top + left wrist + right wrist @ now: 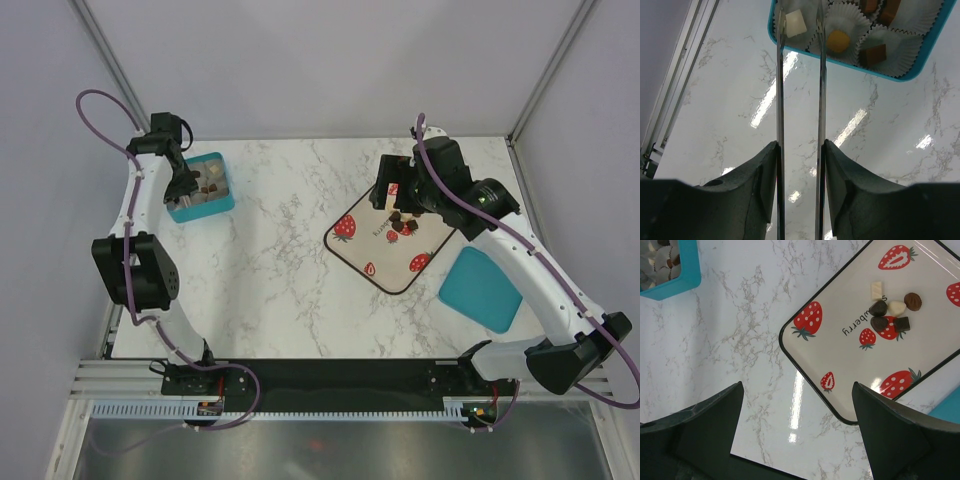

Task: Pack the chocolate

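My left gripper [800, 145] is shut on thin metal tongs [780, 100], one finger pressed on each blade. The tong tips reach into the teal box [855, 66], where a pale square chocolate [795, 22] lies between them in a paper cup, with a gap on its right side. An amber round piece [838, 41] and a brown square one [875, 54] sit in cups beside it. Several more chocolates [892, 312] lie clustered on the strawberry tray [840, 370]. My right gripper [797, 387] hangs open and empty above the tray's far end.
From above, the teal box [200, 187] is at the far left under the left gripper [183, 183], and the tray [385, 255] lies right of centre. A teal lid [480, 288] rests flat to the tray's right. A metal frame rail runs along the table's left edge.
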Available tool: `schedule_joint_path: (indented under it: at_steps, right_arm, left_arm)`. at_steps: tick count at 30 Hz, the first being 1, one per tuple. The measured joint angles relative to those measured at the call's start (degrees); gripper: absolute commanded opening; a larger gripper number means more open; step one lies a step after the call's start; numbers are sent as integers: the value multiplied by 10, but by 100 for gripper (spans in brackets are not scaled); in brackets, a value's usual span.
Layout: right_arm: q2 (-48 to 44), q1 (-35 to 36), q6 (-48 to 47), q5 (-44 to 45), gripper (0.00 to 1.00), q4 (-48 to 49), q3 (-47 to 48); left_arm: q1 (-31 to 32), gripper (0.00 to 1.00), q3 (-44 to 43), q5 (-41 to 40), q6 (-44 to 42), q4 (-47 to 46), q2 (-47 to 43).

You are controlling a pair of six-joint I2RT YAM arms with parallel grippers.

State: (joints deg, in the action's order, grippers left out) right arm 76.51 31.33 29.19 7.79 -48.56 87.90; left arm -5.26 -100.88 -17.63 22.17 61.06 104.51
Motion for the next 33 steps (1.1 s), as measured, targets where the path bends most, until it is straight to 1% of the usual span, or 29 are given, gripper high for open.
schedule_joint_path:
  at_steps: [6, 9, 11, 15, 17, 20, 28, 33]
  right_arm:
    - [-5, 0, 10, 0, 98, 0, -4]
    - [-14, 0, 17, 0, 98, -2, -8]
    - [-20, 0, 24, 0, 98, -6, -9]
    - [-33, 0, 41, 0, 98, -17, -12]
    - [-40, 0, 47, 0, 98, -26, -15]
    - [-45, 0, 56, -2, 98, -39, -15]
    - [-78, 0, 71, 5, 98, -74, -31]
    - [-103, 0, 73, 21, 97, -102, -31]
  left_arm:
    - [16, 49, 0, 12, 0, 0, -59]
    - [40, 51, 9, 19, 0, -12, -93]
    - [75, 51, 27, 28, 0, -28, -117]
    - [171, 50, 56, 46, 2, -54, -137]
    - [214, 50, 66, 65, 5, -63, -132]
    - [249, 51, 75, 78, 9, -77, -117]
    - [273, 51, 76, 97, 18, -130, -47]
    - [283, 54, 83, 103, 20, -149, 3]
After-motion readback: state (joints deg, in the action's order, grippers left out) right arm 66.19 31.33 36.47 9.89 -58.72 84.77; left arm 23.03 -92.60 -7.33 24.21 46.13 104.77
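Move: The left hand, still holding the tongs, has the remaining chocolates about 62 cm to its right, level with it forward and back, and some 16 cm below. They sit on the strawberry tray, whose middle is about 59 cm right and 2 cm nearer. The teal box of cups lies about 12 cm ahead and 1 cm right, 15 cm down. From the empty right hand the chocolates are about 10 cm ahead, 11 cm right and 28 cm below. Rising then sinking, the left hand swings the open tongs about 24 cm right towards the chocolates; right hand retreats. ##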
